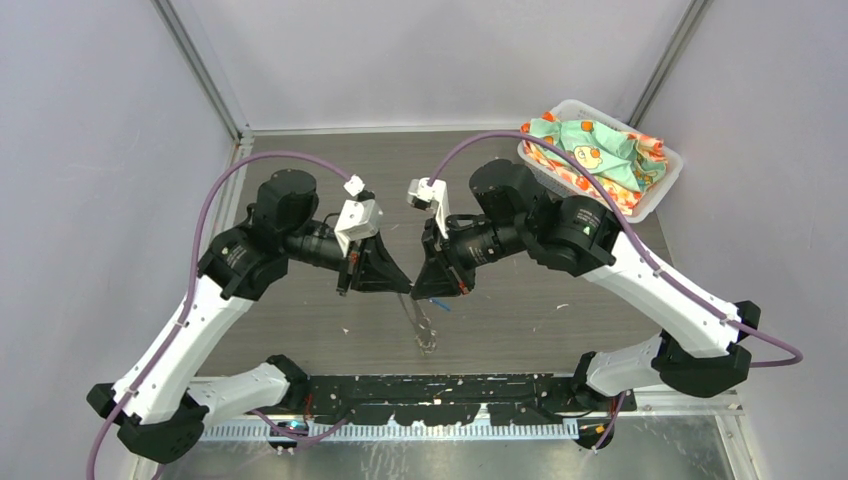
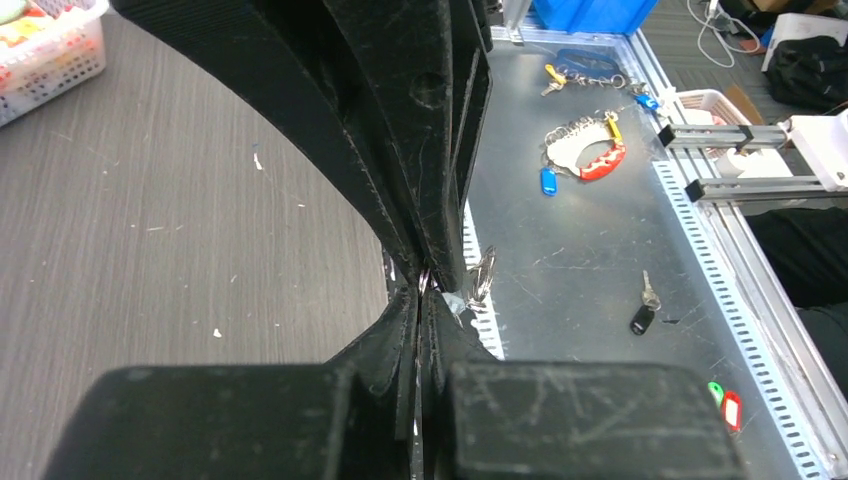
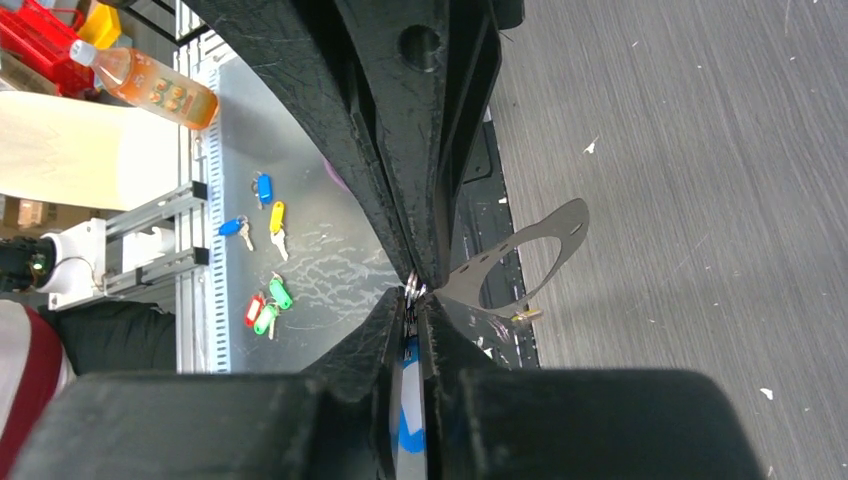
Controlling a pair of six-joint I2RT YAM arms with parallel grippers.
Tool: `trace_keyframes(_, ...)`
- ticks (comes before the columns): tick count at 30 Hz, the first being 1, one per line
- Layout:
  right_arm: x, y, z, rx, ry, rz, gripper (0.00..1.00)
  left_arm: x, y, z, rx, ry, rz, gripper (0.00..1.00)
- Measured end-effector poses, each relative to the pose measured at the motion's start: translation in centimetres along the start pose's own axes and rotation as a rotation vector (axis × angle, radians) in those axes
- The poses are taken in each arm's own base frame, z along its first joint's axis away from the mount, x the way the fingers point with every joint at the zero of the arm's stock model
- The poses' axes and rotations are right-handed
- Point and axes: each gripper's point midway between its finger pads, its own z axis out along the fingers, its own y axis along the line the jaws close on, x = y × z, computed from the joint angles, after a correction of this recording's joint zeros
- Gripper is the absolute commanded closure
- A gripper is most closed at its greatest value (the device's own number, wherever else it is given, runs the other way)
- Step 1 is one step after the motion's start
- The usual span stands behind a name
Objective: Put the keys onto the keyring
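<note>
Above the middle of the table my two grippers meet tip to tip. My left gripper [image 1: 404, 288] [image 2: 421, 300] is shut, with a thin silver ring pinched at its tips. The keyring [image 1: 424, 328] [image 2: 483, 275] [image 3: 545, 235], a grey floppy loop, hangs down from that meeting point. My right gripper [image 1: 420, 291] [image 3: 414, 300] is shut on the blue key [image 3: 407, 420], whose blue and white head shows between the jaws; a small ring sticks out at the tips. A speck of blue [image 1: 441, 304] shows under the right fingers. The yellow-orange key shows at the edge of the keyring.
A white basket [image 1: 665, 185] of patterned cloth stands at the back right. A black rail [image 1: 440, 390] runs along the near edge. Beyond the table, spare tagged keys [image 2: 580, 160] [image 3: 265, 215] and a black key [image 2: 645, 310] lie on a metal bench.
</note>
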Motion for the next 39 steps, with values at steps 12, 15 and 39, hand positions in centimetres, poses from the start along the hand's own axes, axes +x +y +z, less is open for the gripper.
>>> trace_keyframes(12,-0.3,1.0,-3.8,0.027,-0.234,-0.036,0.6,-1.6,0.0,-0.5,-0.075,-0.088,0.04,1.0)
trace_keyframes(15,0.0,1.5,-4.8,0.018,-0.32,-0.035,0.6,-2.2,0.0,-0.4,-0.075,-0.117,0.022,1.0)
trace_keyframes(39,-2.6,0.7,-4.2,-0.018,-0.588,0.047,0.59,-3.4,-1.3,-0.9,-0.068,-0.184,0.018,1.0)
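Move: Both closed grippers meet tip to tip over the small metal ring by the blue tag, with the keyring plate hanging beneath. From the right hand, the blue tag is about 3 cm to the right, 1 cm back and 4 cm below; the plate's middle is roughly level fore and aft, 1 cm to the right and 7 cm down. From the left hand, the tag is some 4 cm right, 1 cm back and 4 cm below. Keep the left gripper shut on the small ring and lift it about 3.5 cm, tipping its fingertips up some 10 degrees. Open the right gripper to nearly half, letting go of the ring; draw it right and up, dip it while easing forward and partly back towards the left gripper, then raise it again, tilting its fingers up some 30 degrees to near level and turning clockwise. ##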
